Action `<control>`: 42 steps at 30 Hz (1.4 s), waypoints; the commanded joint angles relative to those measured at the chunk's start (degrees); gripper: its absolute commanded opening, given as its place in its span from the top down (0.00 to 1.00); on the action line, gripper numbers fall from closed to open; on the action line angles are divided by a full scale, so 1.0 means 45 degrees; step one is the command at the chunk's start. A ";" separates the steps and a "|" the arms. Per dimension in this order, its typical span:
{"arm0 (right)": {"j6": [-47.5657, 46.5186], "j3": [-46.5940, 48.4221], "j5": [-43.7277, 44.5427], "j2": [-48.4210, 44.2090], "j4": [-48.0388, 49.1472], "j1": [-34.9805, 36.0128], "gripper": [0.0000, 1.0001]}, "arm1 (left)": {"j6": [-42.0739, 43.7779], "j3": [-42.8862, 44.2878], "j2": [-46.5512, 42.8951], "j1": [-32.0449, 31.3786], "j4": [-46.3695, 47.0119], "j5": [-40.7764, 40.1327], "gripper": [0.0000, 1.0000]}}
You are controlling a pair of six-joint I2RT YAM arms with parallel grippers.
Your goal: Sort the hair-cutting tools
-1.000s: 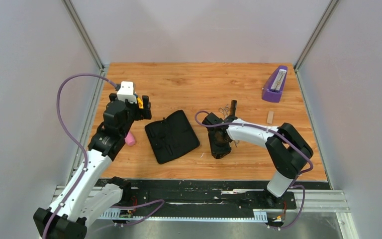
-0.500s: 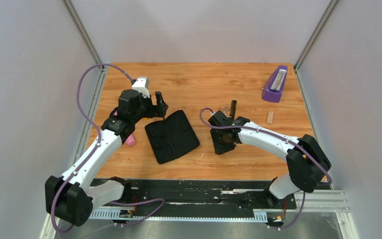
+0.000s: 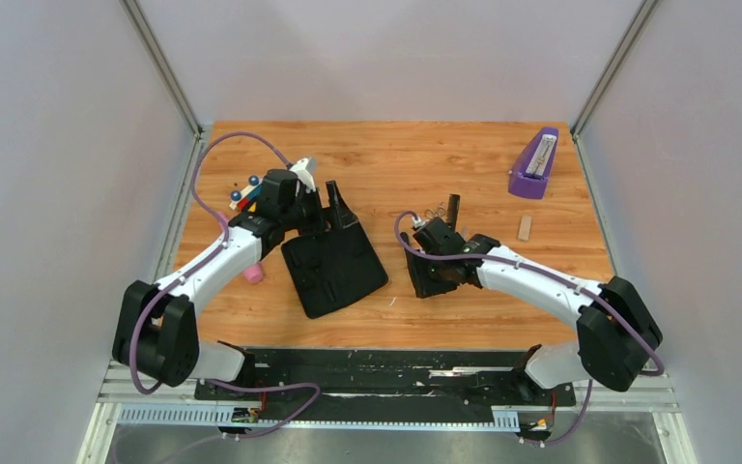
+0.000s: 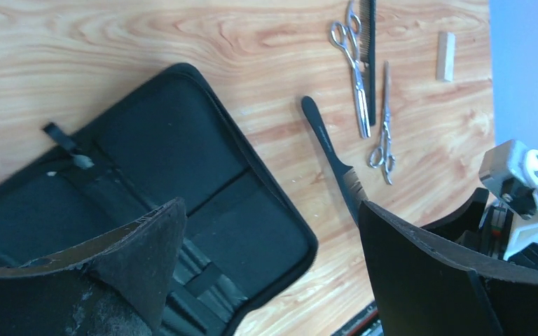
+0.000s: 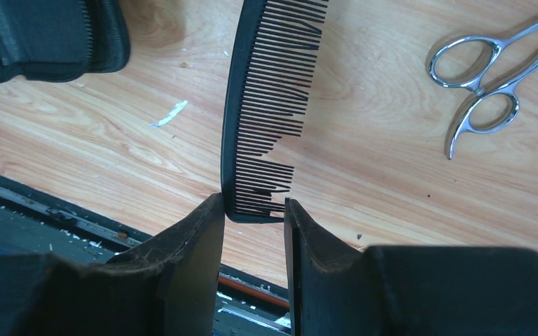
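Note:
My right gripper (image 5: 252, 210) is shut on the toothed end of a black comb (image 5: 263, 105), which has a slim handle (image 4: 326, 143); in the top view this gripper (image 3: 431, 275) sits right of the case. Just beyond lie two silver scissors (image 4: 354, 77) (image 4: 384, 133) and a straight black comb (image 4: 371, 56) on the wood; one scissors' handles (image 5: 487, 77) show in the right wrist view. My left gripper (image 3: 340, 208) is open over the far edge of the open black zip case (image 3: 333, 266), with nothing between its fingers (image 4: 147, 238).
A pink tube (image 3: 251, 275) lies left of the case beside the left arm. A purple wedge-shaped object (image 3: 534, 164) stands at the back right, a small pale block (image 3: 525, 227) nearer. Grey walls close both sides; the black rail runs along the near edge.
My left arm has swung from the table's left edge to above the case, gripper still open. My right arm's elbow has shifted right while its gripper stays on the comb.

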 commanded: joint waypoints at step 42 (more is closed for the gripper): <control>-0.0148 -0.0570 -0.0733 -0.3157 0.2805 -0.0073 0.99 | -0.7871 0.2672 0.6107 -0.2564 0.6532 0.2224 0.93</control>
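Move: The comb, held by its toothed end in the right hand, has its middle about 17 cm to the left hand's right, 6 cm back and 11 cm below; its free handle end lies 15 cm right, 1 cm ahead and 12 cm below. From the right hand the comb's middle is some 7 cm ahead and 2 cm left. The pouch is 6 cm behind the left hand, 15 cm below; the thinning scissors are 24 cm right, 2 cm ahead. The left fingers close from wide open around the comb's handle end, after that hand has swept about 15 cm right, sinking 5 cm and rising again near the end, its wrist rolling right and tipping down some 30 degrees in all. The right hand keeps its pinch on the toothed end and lifts the comb roughly 6 cm, drifting left and forward and tilting the handle up. ##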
